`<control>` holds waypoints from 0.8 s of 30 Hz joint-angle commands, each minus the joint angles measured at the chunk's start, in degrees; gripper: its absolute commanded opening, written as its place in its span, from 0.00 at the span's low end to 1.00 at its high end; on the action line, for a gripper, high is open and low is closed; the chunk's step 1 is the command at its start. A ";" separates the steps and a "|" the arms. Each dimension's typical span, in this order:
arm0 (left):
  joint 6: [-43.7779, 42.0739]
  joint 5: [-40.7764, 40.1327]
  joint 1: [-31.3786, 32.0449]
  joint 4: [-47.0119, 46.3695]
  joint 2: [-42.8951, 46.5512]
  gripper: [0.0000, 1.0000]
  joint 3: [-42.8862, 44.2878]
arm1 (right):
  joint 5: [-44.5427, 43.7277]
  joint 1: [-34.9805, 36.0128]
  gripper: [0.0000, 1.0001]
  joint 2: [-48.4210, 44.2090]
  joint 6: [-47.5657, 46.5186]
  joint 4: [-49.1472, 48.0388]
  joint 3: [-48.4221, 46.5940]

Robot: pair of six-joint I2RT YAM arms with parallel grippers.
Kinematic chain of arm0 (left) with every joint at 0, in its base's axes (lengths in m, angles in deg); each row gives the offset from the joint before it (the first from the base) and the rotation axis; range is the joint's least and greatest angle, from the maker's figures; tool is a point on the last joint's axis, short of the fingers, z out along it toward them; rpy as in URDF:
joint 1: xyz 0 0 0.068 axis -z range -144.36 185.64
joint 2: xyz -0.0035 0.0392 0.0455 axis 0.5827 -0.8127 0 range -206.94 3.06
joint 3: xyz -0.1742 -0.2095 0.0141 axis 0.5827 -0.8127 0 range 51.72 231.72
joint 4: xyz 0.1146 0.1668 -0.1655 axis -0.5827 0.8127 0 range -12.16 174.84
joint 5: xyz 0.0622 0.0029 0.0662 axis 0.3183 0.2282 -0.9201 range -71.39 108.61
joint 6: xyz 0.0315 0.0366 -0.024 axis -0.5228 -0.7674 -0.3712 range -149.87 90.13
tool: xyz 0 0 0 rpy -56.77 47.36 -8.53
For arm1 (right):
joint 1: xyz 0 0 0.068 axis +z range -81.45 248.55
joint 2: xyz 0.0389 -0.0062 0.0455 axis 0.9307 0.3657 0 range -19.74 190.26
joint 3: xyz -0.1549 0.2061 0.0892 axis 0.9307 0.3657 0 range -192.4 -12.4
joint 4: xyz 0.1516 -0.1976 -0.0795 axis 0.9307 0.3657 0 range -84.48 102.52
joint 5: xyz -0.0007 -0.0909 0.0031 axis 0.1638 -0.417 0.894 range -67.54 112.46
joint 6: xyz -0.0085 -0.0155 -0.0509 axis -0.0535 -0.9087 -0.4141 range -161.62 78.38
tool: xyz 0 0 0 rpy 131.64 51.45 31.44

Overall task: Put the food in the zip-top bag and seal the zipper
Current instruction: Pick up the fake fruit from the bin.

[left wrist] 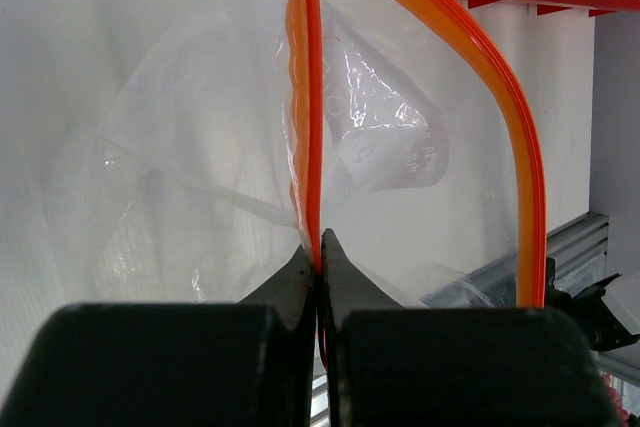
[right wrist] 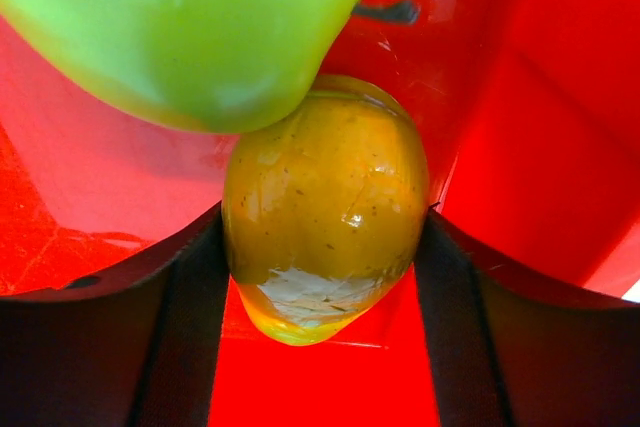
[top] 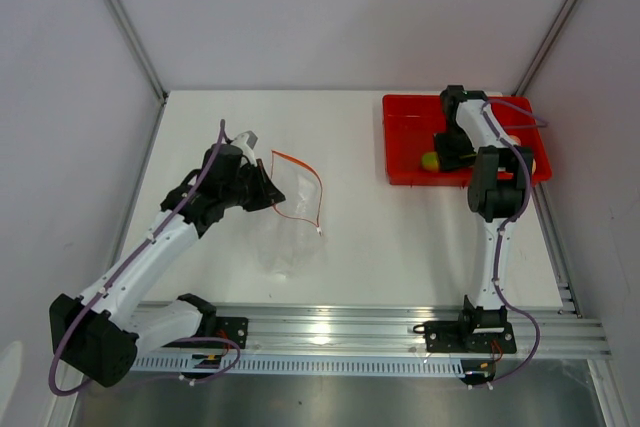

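In the left wrist view my left gripper point(left wrist: 320, 247) is shut on the orange-red zipper point(left wrist: 305, 97) of the clear zip-top bag point(left wrist: 180, 177), whose mouth stands open. From above, the bag point(top: 290, 232) hangs limp over the white table with the left gripper point(top: 265, 187) at its left rim. My right gripper point(top: 447, 152) reaches down into the red tray point(top: 400, 137). There its fingers point(right wrist: 190, 287) press both sides of the yellow-green mango point(right wrist: 325, 197). The green apple point(right wrist: 180, 27) touches the mango's far end. Other food is hidden by the arm.
The red tray's walls point(right wrist: 560, 147) rise close around the right gripper. An aluminium rail point(top: 350, 332) runs along the table's near edge. White walls close in the table at the back and both sides.
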 commanded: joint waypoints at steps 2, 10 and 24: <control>0.53 0.84 0.23 -1.28 -0.71 0.01 0.25 | -0.79 0.44 0.49 0.12 1.21 -0.04 -0.25; 0.53 0.58 0.23 -0.93 -0.71 0.01 0.69 | -1.49 1.85 0.21 -2.43 1.12 -1.28 -3.49; 0.09 1.02 0.23 0.30 -1.68 0.01 1.91 | -3.87 9.05 0.00 -9.11 -12.14 -4.69 -15.54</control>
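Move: The right hand already grips the yellow fruit in the bin; the open bag mouth it is meant for lies about 38 cm to its left, 14 cm back and some 8 cm higher. The green apple sits about 7 cm right and 3 cm ahead, at the same height; the bin's left wall is about 15 cm left and 5 cm ahead. From the left hand, pinching the bag's rim, the mouth's middle is about 4 cm right, 5 cm ahead and 6 cm lower. Still pinching the yellow fruit, the right hand rises about 10 cm, also some 6 cm forward and left. ##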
